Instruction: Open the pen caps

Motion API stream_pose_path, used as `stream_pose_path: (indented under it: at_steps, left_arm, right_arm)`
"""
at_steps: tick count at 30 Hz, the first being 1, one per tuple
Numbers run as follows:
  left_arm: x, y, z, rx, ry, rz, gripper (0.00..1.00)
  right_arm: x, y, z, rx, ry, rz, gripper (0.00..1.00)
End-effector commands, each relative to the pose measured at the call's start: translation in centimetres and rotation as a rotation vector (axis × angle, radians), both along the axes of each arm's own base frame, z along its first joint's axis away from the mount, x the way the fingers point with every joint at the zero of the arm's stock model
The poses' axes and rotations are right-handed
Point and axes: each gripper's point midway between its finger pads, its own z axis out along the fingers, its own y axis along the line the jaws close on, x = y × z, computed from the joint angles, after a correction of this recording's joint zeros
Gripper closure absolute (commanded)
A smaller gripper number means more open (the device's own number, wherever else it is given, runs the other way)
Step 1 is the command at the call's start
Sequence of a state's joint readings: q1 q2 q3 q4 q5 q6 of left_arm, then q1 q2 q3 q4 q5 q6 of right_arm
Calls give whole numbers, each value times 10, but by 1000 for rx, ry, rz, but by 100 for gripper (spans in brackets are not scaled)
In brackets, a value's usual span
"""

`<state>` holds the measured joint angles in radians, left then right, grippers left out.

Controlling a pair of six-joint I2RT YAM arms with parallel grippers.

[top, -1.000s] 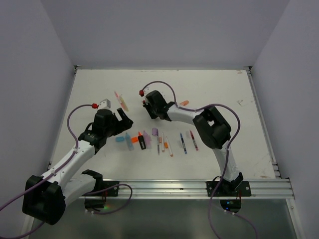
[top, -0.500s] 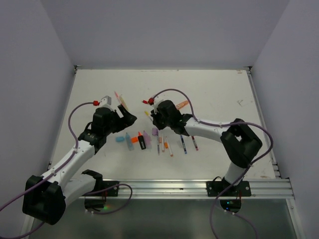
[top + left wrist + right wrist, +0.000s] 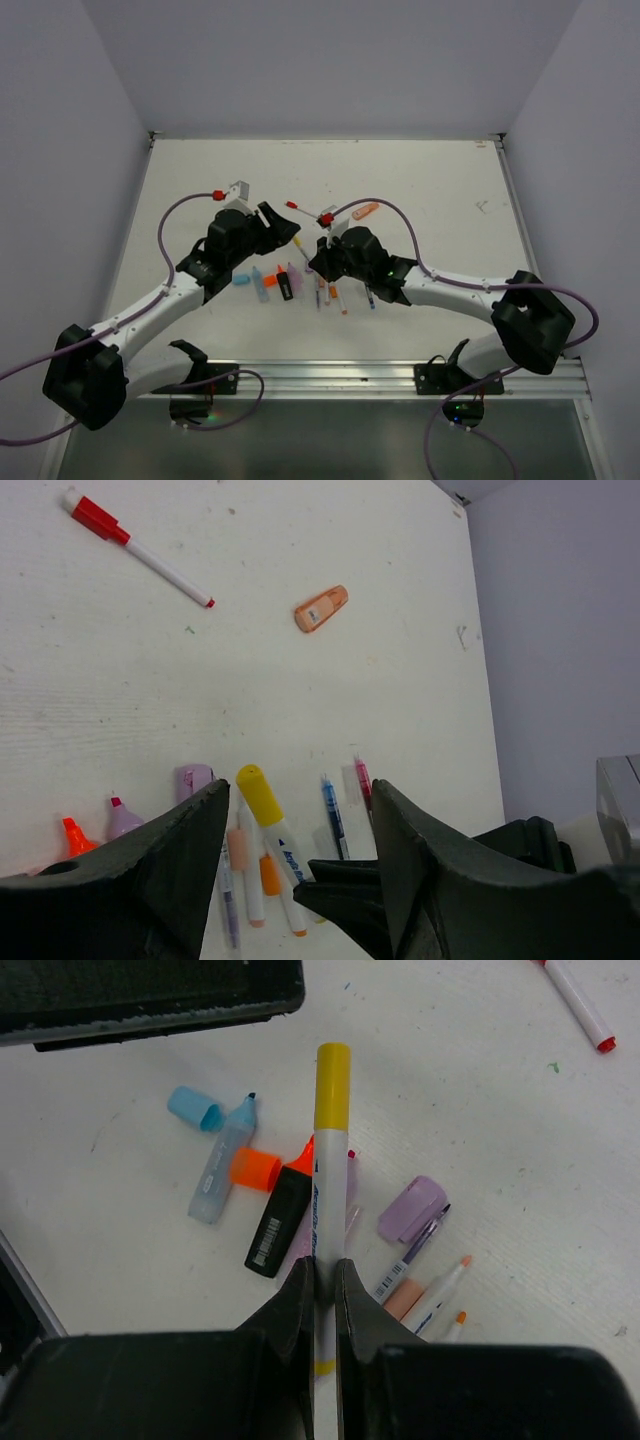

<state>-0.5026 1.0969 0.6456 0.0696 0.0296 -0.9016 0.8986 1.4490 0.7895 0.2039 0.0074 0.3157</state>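
Observation:
My right gripper (image 3: pixel 322 1275) is shut on a white pen (image 3: pixel 325 1190), held off the table with its yellow pen cap (image 3: pixel 332 1085) pointing away. In the left wrist view that yellow cap (image 3: pixel 258 792) sits between the fingers of my left gripper (image 3: pixel 300 792), which stands open and touches nothing. From above, the left gripper (image 3: pixel 285 232) and right gripper (image 3: pixel 318 262) face each other over the row of pens (image 3: pixel 330 290). Loose caps lie below: light blue (image 3: pixel 192 1107), orange (image 3: pixel 254 1169) and purple (image 3: pixel 412 1208).
A red-capped pen (image 3: pixel 135 548) and an orange highlighter (image 3: pixel 321 609) lie farther back on the white table (image 3: pixel 440 180). A black highlighter (image 3: pixel 277 1220), a pale blue one (image 3: pixel 220 1165), and blue (image 3: pixel 334 815) and pink (image 3: pixel 362 780) pens lie under the grippers.
The right gripper has come nearer and toward the centre with the yellow-capped pen. The left gripper has swung right to meet it, and its jaws have narrowed.

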Motion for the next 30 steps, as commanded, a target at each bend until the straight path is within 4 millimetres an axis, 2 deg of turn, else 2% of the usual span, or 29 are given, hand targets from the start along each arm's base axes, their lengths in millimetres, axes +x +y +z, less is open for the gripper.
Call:
stream_pose_path:
  at_steps: [1, 9, 15, 21, 26, 30]
  left_arm:
    - [18, -8, 22, -37, -52, 56, 38]
    - [15, -14, 3, -8, 22, 72, 40]
    - [15, -23, 4, -23, 21, 43, 43]
    - [15, -28, -5, -11, 41, 34, 50]
    - [14, -30, -7, -14, 45, 32, 62]
    - [15, -29, -6, -10, 44, 40, 66]
  right_arm:
    - [0, 10, 36, 127, -48, -5, 100]
    - [-2, 9, 38, 143, -57, -4, 100]
    - [-2, 10, 39, 149, -59, -3, 100]
    - [-2, 11, 40, 161, -59, -5, 100]
    - [-3, 12, 37, 161, -56, -4, 100]
    - [-4, 11, 33, 151, -59, 1, 100]
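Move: The pen's yellow cap, its pen held in the right gripper, is about 3 cm to the right of the left hand, 4 cm below and 1 cm ahead. On the table some 16 cm below the left hand, the loose purple cap lies 2 cm back and 6 cm right, the black highlighter 7 cm back and level sideways, and the red-capped marker 15 cm ahead and 4 cm right. From the right hand, the yellow cap is about 6 cm ahead, 4 cm left and 2 cm up. Bring the left gripper down about 3 cm and some 2.5 cm right, tipping it down slightly, so its half-open fingers come in on either side of the yellow cap; narrow them to roughly half their gap. With the right hand keep hold of the pen barrel, lift it about 1.5 cm to meet them, then hold nearly still. ##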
